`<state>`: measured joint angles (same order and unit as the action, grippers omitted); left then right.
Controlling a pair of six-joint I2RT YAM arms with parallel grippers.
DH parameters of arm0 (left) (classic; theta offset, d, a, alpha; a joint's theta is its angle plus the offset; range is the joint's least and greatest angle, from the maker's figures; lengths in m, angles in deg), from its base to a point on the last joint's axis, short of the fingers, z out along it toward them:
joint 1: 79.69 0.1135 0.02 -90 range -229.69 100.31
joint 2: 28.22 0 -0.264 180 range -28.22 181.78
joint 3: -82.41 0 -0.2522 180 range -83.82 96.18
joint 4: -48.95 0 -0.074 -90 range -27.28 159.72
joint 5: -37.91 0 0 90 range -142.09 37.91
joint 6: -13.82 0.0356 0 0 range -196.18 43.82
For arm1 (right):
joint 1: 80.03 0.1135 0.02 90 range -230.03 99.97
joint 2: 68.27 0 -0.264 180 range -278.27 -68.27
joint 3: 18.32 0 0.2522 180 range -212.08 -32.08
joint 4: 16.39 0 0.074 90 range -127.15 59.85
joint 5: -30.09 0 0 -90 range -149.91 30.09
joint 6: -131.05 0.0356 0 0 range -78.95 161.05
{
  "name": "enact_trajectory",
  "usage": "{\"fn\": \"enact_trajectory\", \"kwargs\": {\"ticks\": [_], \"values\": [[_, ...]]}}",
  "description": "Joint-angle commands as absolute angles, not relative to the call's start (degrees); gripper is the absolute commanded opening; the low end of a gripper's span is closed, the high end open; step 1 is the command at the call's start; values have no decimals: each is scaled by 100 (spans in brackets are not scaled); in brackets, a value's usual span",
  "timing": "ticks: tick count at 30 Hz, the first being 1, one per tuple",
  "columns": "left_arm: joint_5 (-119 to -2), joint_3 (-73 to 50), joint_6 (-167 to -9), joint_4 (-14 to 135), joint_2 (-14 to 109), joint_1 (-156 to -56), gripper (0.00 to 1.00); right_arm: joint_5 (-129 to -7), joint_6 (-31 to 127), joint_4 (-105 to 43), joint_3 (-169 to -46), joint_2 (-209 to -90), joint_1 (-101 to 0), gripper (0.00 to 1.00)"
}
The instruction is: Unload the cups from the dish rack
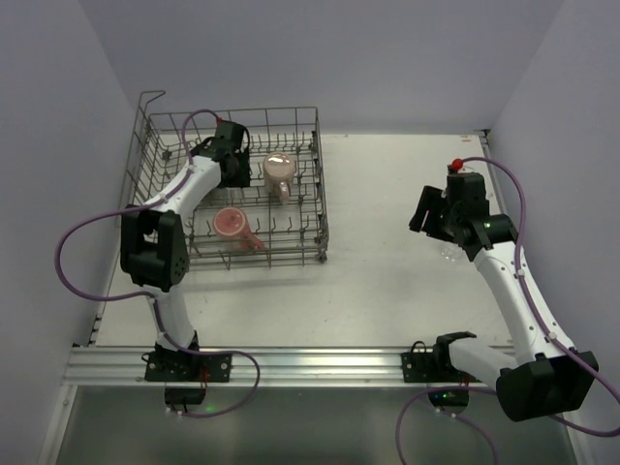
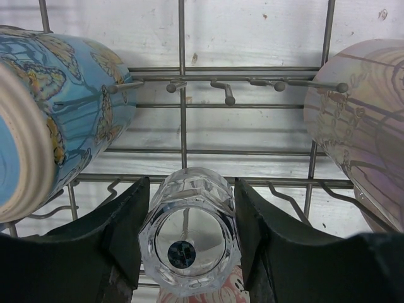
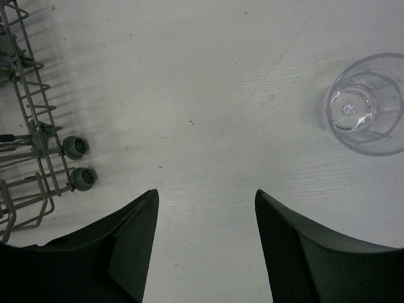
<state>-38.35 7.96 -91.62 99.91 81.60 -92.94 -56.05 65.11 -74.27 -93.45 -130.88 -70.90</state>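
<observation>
The grey wire dish rack [image 1: 165, 126] stands at the back left. My left gripper [image 1: 235, 145] reaches into its back part. In the left wrist view the left gripper [image 2: 189, 183] is closed on a clear glass tumbler [image 2: 188, 235] that is upside down, base towards the camera. A blue butterfly mug [image 2: 63, 120] lies to its left and a pale lilac-pink mug [image 2: 360, 120] to its right. A pale pink-cream mug [image 1: 279, 170] and a pinkish-red mug [image 1: 232, 225] sit in the rack. My right gripper [image 1: 423, 211] [image 3: 207, 196] is open and empty above the table. A second clear tumbler [image 3: 366, 104] stands upright on the table near it.
Upright wire prongs [image 2: 227, 85] run across just beyond the held tumbler. A patterned orange-and-white cup [image 2: 208, 289] shows under it. The rack's right side and its two small wheels [image 3: 77, 146] lie left of my right gripper. The second tumbler also shows faintly in the top view [image 1: 449, 254].
</observation>
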Motion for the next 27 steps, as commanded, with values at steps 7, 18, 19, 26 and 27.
{"fn": "enact_trajectory", "kwargs": {"ticks": [7, 18, 19, 26, 27], "values": [[-3757, 1461, -9120, 10297, 6847, -9243, 0, -6112, 6628, -7357, -9580, -13137, -7045, 65], [-6727, -128, -9498, 8418, 4782, -9243, 0, -8581, 7418, -6567, -9615, -13234, -7045, 65], [-6920, -321, -9620, 7981, 4650, -9243, 0, -8984, 7497, -6383, -9607, -13252, -7036, 65], [-9186, -2184, -10578, 5230, 3701, -9243, 0, -11163, 9215, -4468, -9045, -13366, -6974, 64], [-9338, -2421, -10727, 4843, 3621, -9243, 0, -11324, 9508, -4135, -8827, -13375, -6940, 64]]}}
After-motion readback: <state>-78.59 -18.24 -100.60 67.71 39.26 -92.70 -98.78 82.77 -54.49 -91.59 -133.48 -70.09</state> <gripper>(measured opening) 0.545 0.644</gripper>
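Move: Already pinched in the left fingers, the clear cup sits in the rack and is bound for the right gripper, about 46 cm to the left hand's right, 17 cm nearer the base and 8 cm higher. The blue mug is some 9 cm left and 2 ahead of the left hand, the pearly mug 11 right and 3 ahead, the red mug 11 straight back. From the right hand, the held cup is about 46 cm left, 17 ahead and 8 lower; the unloaded cup stands 11 right, 4 ahead. Lifting the clear cup straight up out of the rack first, the left hand then swings right and back towards the right gripper, about 23 cm up overall, its grip kept, the fingers tipping up, right side rising, and turning clockwise. The right hand starts later, moving some 13 cm left and 7 up towards the cup, still open and empty, rolling left side up and turning counter-clockwise. ##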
